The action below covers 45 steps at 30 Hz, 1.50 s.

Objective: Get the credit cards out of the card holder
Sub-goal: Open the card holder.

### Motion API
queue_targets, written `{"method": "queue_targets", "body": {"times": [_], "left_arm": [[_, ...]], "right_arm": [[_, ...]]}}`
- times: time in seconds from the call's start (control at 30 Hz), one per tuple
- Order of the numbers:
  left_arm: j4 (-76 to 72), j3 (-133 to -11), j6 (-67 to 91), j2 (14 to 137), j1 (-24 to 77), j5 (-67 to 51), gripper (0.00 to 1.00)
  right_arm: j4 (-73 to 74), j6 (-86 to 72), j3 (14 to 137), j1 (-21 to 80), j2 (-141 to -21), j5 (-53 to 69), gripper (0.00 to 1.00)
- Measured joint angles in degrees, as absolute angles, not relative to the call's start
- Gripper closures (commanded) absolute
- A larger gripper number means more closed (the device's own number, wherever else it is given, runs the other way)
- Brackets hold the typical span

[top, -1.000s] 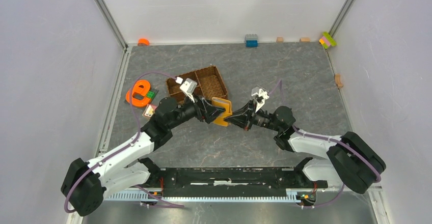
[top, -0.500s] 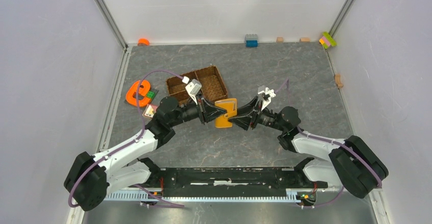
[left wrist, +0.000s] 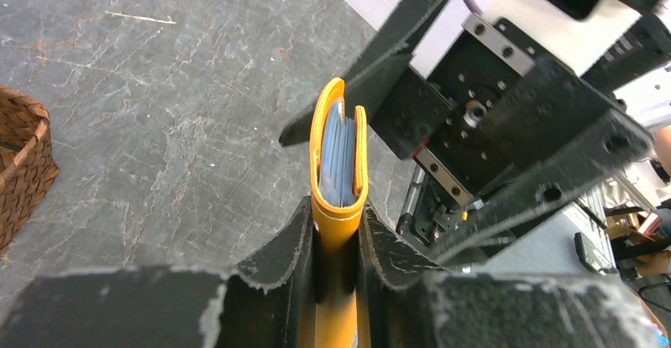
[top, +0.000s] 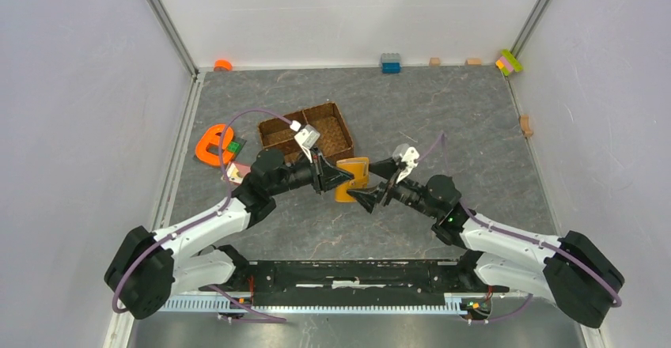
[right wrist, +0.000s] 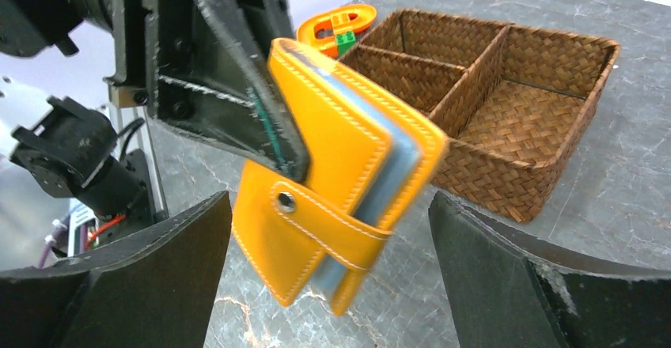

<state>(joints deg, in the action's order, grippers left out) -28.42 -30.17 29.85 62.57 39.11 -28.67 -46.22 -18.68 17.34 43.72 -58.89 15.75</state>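
Observation:
The card holder, an orange folded wallet with its snap tab fastened, hangs above the table's middle. My left gripper is shut on its spine edge; in the left wrist view both fingers press the card holder from either side. My right gripper faces it, open wide. In the right wrist view the card holder sits between that gripper's spread fingers without touching them. The credit cards are hidden inside; only blue-grey lining edges show.
A brown woven divided tray stands just behind the left gripper, and appears again past the wallet. An orange e-shaped toy lies at the left. Small bricks line the back wall and right edge.
The right gripper let go of the card holder, opened wide and drew back a little. The left gripper closed on the holder and now carries it alone.

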Motion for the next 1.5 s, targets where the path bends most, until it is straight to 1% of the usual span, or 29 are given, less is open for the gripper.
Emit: {"method": "queue_targets", "body": {"times": [0.1,0.43,0.7,0.83,0.9,1.0,1.13,1.2,1.27,1.4,1.5], "left_arm": [[-28.21,-30.22,29.85,63.66,39.13,-28.82,0.98],[-27.77,-31.75,29.85,67.55,38.79,-28.47,0.98],[-25.50,-33.67,29.82,68.07,39.16,-22.83,0.98],[-21.82,-33.85,29.76,67.20,39.16,-20.69,0.98],[-20.38,-33.85,29.74,66.81,39.38,-19.53,0.98],[-18.61,-33.85,29.76,66.37,39.40,-18.26,0.98],[-17.87,-33.85,29.74,66.02,39.40,-18.00,0.98],[-17.63,-33.85,29.74,65.82,39.40,-18.02,0.98],[-17.58,-33.85,29.74,65.63,39.40,-18.00,0.98],[-17.58,-33.85,29.74,65.45,39.40,-18.00,0.98],[-17.63,-33.85,29.74,65.45,39.40,-18.15,0.98]], "right_arm": [[-43.79,-15.29,17.67,47.83,-59.13,10.57,0.02],[-40.95,-12.56,18.39,50.87,-61.12,-3.03,0.02],[-36.62,-13.47,18.76,52.51,-57.78,-15.40,0.02],[-30.35,-13.58,19.79,50.59,-57.23,-29.89,0.02],[-26.74,-13.98,20.62,50.35,-57.56,-35.09,0.02],[-23.66,-14.35,21.37,50.35,-57.58,-39.70,0.02],[-21.67,-15.18,21.37,50.35,-56.27,-41.34,0.02],[-22.26,-14.61,21.19,50.35,-55.16,-40.18,0.05],[-24.25,-13.34,20.34,50.35,-53.52,-36.40,0.06],[-32.80,-10.94,15.51,50.35,-50.00,-24.75,0.07],[-36.73,-9.80,13.65,50.35,-50.00,-17.12,0.07]]}}
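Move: The card holder, strap still snapped shut, is already in the left fingers; its middle lies about 3 cm right of the left hand point, 1 cm back and 1 cm lower. From the wide-open right gripper, the card holder's middle is roughly 2 cm left and 1 cm ahead, at about its height. The woven basket stands on the table some 13 cm ahead of the right hand, 14 cm left and 17 cm below. Work the strap off its snap with one open right finger: draw the right gripper right about 12 cm and forward 7, dipping 5 and turning some 50 degrees clockwise, gently at first, then fast; then swing it halfway back left, up to the loose strap end. Keep the left fingers clamped on the holder, easing forward and down about 3 cm each. ##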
